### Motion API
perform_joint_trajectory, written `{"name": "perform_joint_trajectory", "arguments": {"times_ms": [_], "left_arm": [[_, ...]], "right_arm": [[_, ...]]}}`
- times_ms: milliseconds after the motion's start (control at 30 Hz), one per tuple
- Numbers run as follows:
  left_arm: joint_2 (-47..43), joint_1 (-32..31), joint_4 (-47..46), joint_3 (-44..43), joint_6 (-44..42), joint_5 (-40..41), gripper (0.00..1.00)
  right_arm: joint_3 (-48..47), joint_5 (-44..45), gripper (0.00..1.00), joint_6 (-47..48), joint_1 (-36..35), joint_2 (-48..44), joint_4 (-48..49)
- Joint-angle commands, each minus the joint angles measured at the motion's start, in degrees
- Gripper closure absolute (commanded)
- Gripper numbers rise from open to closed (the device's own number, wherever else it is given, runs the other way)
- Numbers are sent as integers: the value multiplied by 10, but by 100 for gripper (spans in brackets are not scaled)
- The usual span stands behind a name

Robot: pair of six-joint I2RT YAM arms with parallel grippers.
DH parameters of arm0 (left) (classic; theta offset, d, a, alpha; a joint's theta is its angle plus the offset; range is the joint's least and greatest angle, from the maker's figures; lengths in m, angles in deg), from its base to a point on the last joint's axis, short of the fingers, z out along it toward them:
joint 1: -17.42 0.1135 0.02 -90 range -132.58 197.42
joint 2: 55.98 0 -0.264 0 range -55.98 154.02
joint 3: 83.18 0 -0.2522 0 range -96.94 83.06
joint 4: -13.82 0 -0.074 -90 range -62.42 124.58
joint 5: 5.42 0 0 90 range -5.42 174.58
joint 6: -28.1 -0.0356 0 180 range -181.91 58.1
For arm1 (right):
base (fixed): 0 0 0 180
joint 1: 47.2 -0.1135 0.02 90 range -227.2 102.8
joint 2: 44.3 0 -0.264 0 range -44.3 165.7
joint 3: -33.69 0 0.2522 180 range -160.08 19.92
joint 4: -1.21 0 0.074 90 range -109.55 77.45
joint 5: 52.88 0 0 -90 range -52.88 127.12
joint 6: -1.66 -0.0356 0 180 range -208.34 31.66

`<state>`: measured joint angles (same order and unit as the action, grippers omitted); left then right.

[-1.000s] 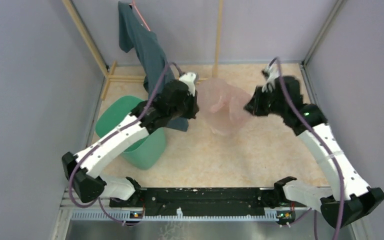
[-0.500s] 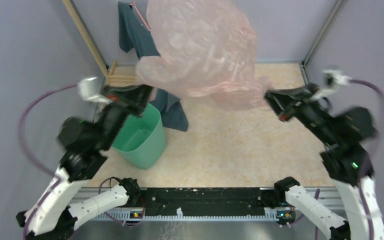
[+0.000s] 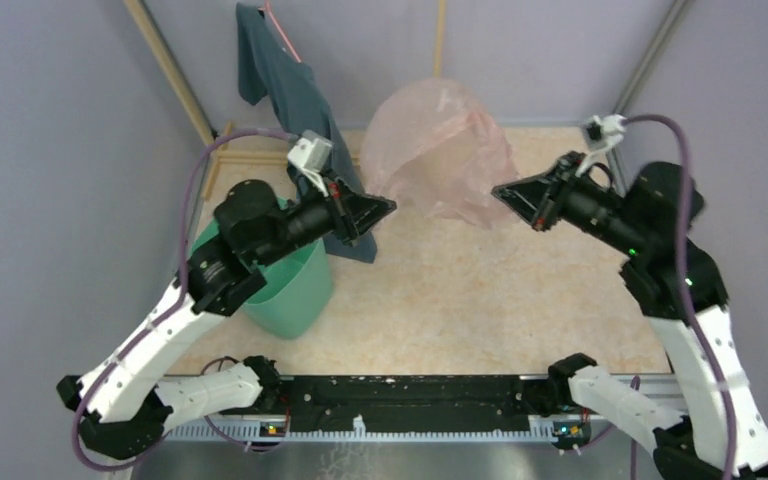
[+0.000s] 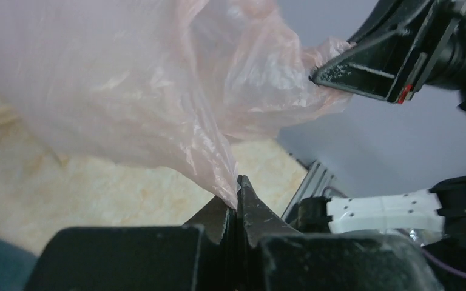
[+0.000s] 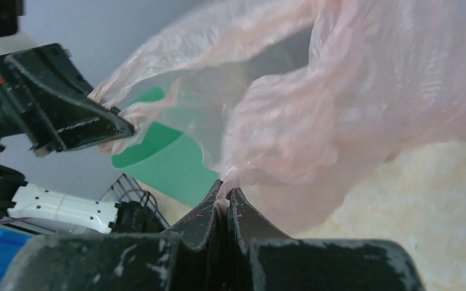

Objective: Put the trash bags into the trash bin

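A pale pink translucent trash bag [image 3: 438, 150] billows in the air between both arms, above the back of the floor. My left gripper [image 3: 390, 207] is shut on its left edge; in the left wrist view the film [image 4: 158, 91] runs into the closed tips [image 4: 238, 182]. My right gripper [image 3: 497, 190] is shut on the bag's right edge, and the right wrist view shows pink film [image 5: 340, 109] pinched at the tips [image 5: 226, 193]. The mint-green trash bin [image 3: 295, 290] stands upright at the left, under my left arm, apart from the bag.
A dark teal garment [image 3: 295, 90] hangs from a wooden rack [image 3: 175, 80] at the back left, reaching down beside the bin. Grey walls close in both sides. The black base rail [image 3: 410, 395] runs along the near edge.
The bag was flung up high half a second ago and has dropped back lower between the grippers. Both arms have swung inward again, still holding its edges.
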<state>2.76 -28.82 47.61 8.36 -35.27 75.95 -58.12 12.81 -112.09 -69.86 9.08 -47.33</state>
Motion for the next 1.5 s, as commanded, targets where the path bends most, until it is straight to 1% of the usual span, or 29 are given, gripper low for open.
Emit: {"name": "perform_joint_trajectory", "arguments": {"times_ms": [0,67,133,167,233,333,400,467,600,767,800,833,867,933,1000,1067,1133,1233,1367,1467], "left_arm": [[0,-1,-31,-29,25,-4,100],[9,-1,25,-38,32,69,100],[6,-2,39,-33,33,79,100],[4,-1,27,-28,33,61,100],[11,-1,-6,-18,41,-3,100],[67,-3,-35,-35,81,-118,100],[106,-11,-47,-48,109,-168,100],[119,-21,-71,-41,125,-172,100],[114,-24,-135,-1,155,-163,100],[119,-24,-145,8,175,-152,100],[119,-24,-146,12,181,-150,100],[118,-24,-148,18,189,-150,100],[117,-24,-153,25,197,-153,100],[118,-24,-156,35,208,-158,100],[118,-24,-153,43,216,-155,100],[116,-24,-153,48,224,-146,100],[117,-24,-154,47,230,-141,100],[125,-24,-160,41,242,-153,100],[133,-26,-163,31,253,-159,100],[132,-29,-167,33,262,-152,100]], "right_arm": [[-16,0,100,19,-4,-34,-4],[-9,54,100,42,-4,-32,-44],[5,53,100,46,-4,-36,-40],[19,37,100,45,-4,-43,-24],[43,-6,100,42,-4,-50,26],[71,-97,100,21,-4,-27,76],[101,-142,100,-6,-12,-17,127],[129,-144,100,-17,-21,-23,157],[178,-154,100,-29,-22,-41,195],[236,-174,86,-56,-23,-53,259],[245,-183,83,-63,-28,-55,277],[253,-186,77,-63,-33,-58,289],[259,-182,68,-56,-41,-63,298],[263,-153,53,-25,-59,-68,289],[261,-122,41,6,-75,-71,269],[261,-92,31,33,-92,-72,256],[260,-56,24,50,-113,-75,253],[263,60,20,65,-157,-75,250],[277,206,19,84,-219,-75,258],[284,270,18,117,-262,-66,286]]}}
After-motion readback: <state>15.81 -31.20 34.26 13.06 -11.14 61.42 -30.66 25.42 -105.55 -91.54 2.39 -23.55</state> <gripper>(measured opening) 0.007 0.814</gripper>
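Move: Both shut grippers already hold the trash bag by its rim, with the bag billowing between them, its middle about 8 cm ahead of the left hand and 7 cm to its right. The bag's right corner is some 16 cm to the left hand's right and 2 cm ahead; from the right hand, the bag's left corner lies about 16 cm left, 2 cm back. The trash bin stands roughly 25 cm left of the left hand, 4 cm back and 28 cm lower. Let both hands ride up about 5 cm, then sink and close on each other. Bring the left gripper, still pinching its corner, some 9 cm right and 5 cm down, tipping its fingers about 25 degrees downward. Lower the right gripper about 9 cm below its start, swinging it left to the left gripper, and open it wide to let go of its corner. ##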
